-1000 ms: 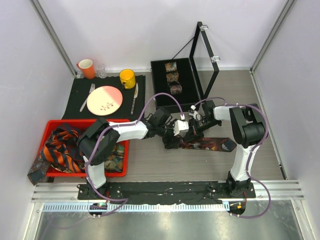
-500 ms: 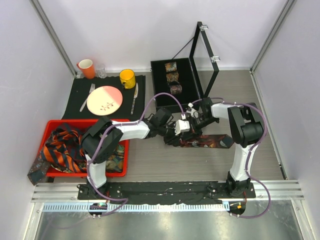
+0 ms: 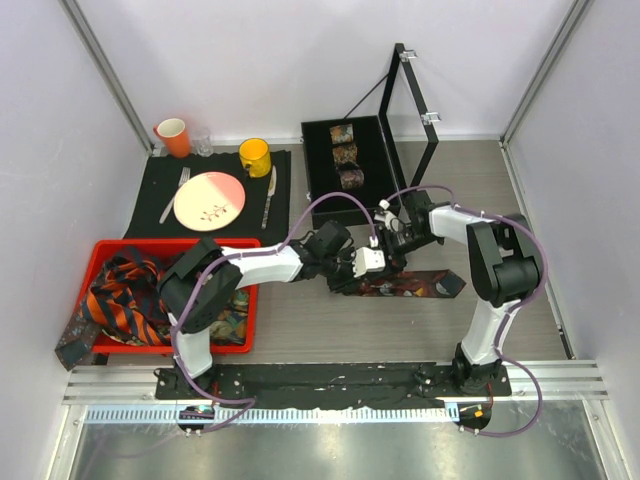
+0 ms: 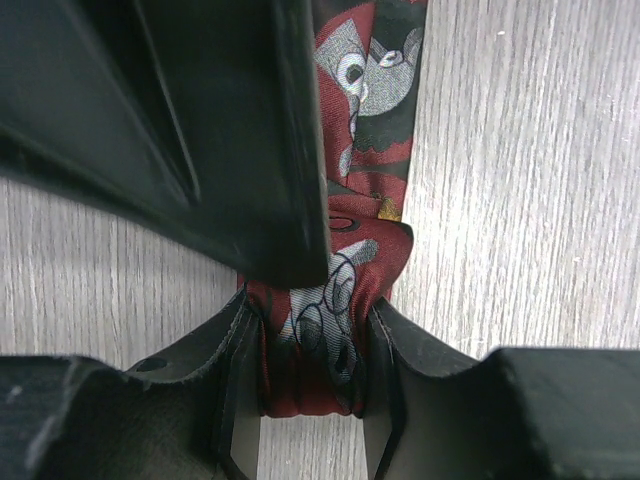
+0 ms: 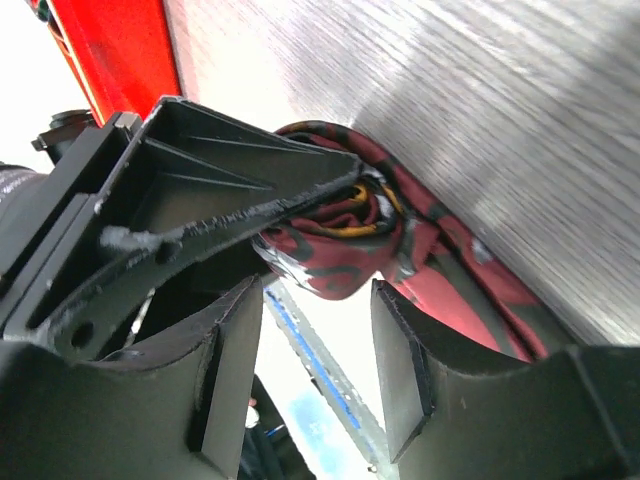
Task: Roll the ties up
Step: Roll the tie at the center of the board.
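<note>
A dark red patterned tie (image 3: 415, 286) lies on the wooden table, its left end wound into a small coil (image 4: 318, 330). My left gripper (image 4: 312, 385) is shut on that coil, with a pad pressing each side; in the top view the left gripper (image 3: 362, 268) sits at the tie's left end. My right gripper (image 5: 315, 370) is open just in front of the coil (image 5: 335, 250), touching nothing, and in the top view the right gripper (image 3: 392, 250) stands close behind the left one. The flat tail runs off to the right.
A black box (image 3: 320, 165) with an open lid holds three rolled ties (image 3: 346, 156) at the back. A red bin (image 3: 105, 250) at the left holds striped and patterned ties (image 3: 120, 300). A place mat with plate (image 3: 209, 200), yellow mug (image 3: 255, 156) and orange cup (image 3: 173, 136) lies back left.
The left gripper closed on the coil. The right gripper then opened, let go of the roll and drew slightly back. The tie stayed in place.
</note>
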Available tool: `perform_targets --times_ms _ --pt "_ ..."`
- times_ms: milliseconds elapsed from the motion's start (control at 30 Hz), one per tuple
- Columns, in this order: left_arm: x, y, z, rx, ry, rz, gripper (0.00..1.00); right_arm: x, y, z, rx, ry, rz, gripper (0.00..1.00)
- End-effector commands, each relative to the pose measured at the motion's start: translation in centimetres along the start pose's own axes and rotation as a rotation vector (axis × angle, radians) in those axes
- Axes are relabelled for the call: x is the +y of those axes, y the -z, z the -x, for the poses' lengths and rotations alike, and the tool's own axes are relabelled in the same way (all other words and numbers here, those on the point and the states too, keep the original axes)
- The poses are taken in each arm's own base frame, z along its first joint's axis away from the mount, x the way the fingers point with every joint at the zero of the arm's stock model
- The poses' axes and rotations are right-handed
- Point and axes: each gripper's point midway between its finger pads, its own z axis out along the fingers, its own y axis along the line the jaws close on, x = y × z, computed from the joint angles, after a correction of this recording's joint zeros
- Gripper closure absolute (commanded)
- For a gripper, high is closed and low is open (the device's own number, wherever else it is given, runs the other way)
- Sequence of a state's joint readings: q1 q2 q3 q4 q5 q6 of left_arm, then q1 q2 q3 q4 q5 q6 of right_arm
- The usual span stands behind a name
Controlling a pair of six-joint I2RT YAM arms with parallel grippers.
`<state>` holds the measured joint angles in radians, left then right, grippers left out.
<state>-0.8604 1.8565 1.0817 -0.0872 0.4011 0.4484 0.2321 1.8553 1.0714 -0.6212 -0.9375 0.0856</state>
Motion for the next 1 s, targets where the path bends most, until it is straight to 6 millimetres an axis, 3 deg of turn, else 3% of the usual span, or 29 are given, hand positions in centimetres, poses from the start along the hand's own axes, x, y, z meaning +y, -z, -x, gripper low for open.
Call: perform_targets --times_ms 0,167,267,300,333,367,467,600,733,967 --pt "0.1 -0.7 -2.1 0.102 0.007 0.008 0.72 0.9 -0.9 0.2 0.016 -0.015 0.044 0.47" --pt "-0.1 -0.8 -2.0 0.100 -0.011 -0.008 0.68 -2.1 -2.2 0.1 0.038 -0.040 -0.033 0.56" --pt "-0.5 -0.6 -2.0 0.103 -0.015 -0.024 0.64 -3.5 -2.6 -0.3 0.056 -0.072 -0.042 0.67" --pt "-0.5 -0.6 -2.1 0.107 -0.016 -0.027 0.62 -3.9 -2.5 -0.4 0.058 -0.068 -0.044 0.86" --pt "-0.5 -0.5 -2.2 0.106 -0.018 -0.027 0.58 -4.5 -2.3 -0.4 0.055 -0.071 -0.063 0.97" --pt "-0.6 -0.5 -2.2 0.107 -0.019 -0.030 0.56 -4.9 -2.2 -0.7 0.063 -0.083 -0.071 0.99" --pt "-0.4 -0.1 -1.7 0.071 -0.026 -0.036 0.45 -6.0 -1.5 -1.4 0.080 -0.094 -0.091 0.99" --pt "-0.3 0.5 0.9 -0.053 0.032 -0.086 0.34 -8.1 -0.9 -2.6 0.105 -0.088 -0.147 0.99" --pt "-0.4 0.2 3.2 -0.149 0.030 -0.115 0.29 -9.4 -0.6 -2.2 0.097 -0.103 -0.201 0.99" --pt "0.2 -1.1 4.8 -0.205 0.011 -0.139 0.25 -10.3 -0.6 -1.7 0.082 -0.106 -0.255 0.99"
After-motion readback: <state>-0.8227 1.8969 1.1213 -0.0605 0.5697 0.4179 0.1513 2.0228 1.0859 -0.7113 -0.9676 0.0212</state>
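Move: The tie's roll sits between the left hand's fingers, already pinched. From the open right hand it lies about 3 cm below and 1 cm back, straight under sideways. The flat tie strip stretches out beyond the roll, its middle roughly 15 cm right of the right hand, 1 cm back and 5 cm below. The black case stands some 30 cm ahead of that hand, 6 cm left and slightly lower. Dropping some 4 cm, the right hand pinches cloth at the roll, drawing 3 cm rightward; left hand opens. ##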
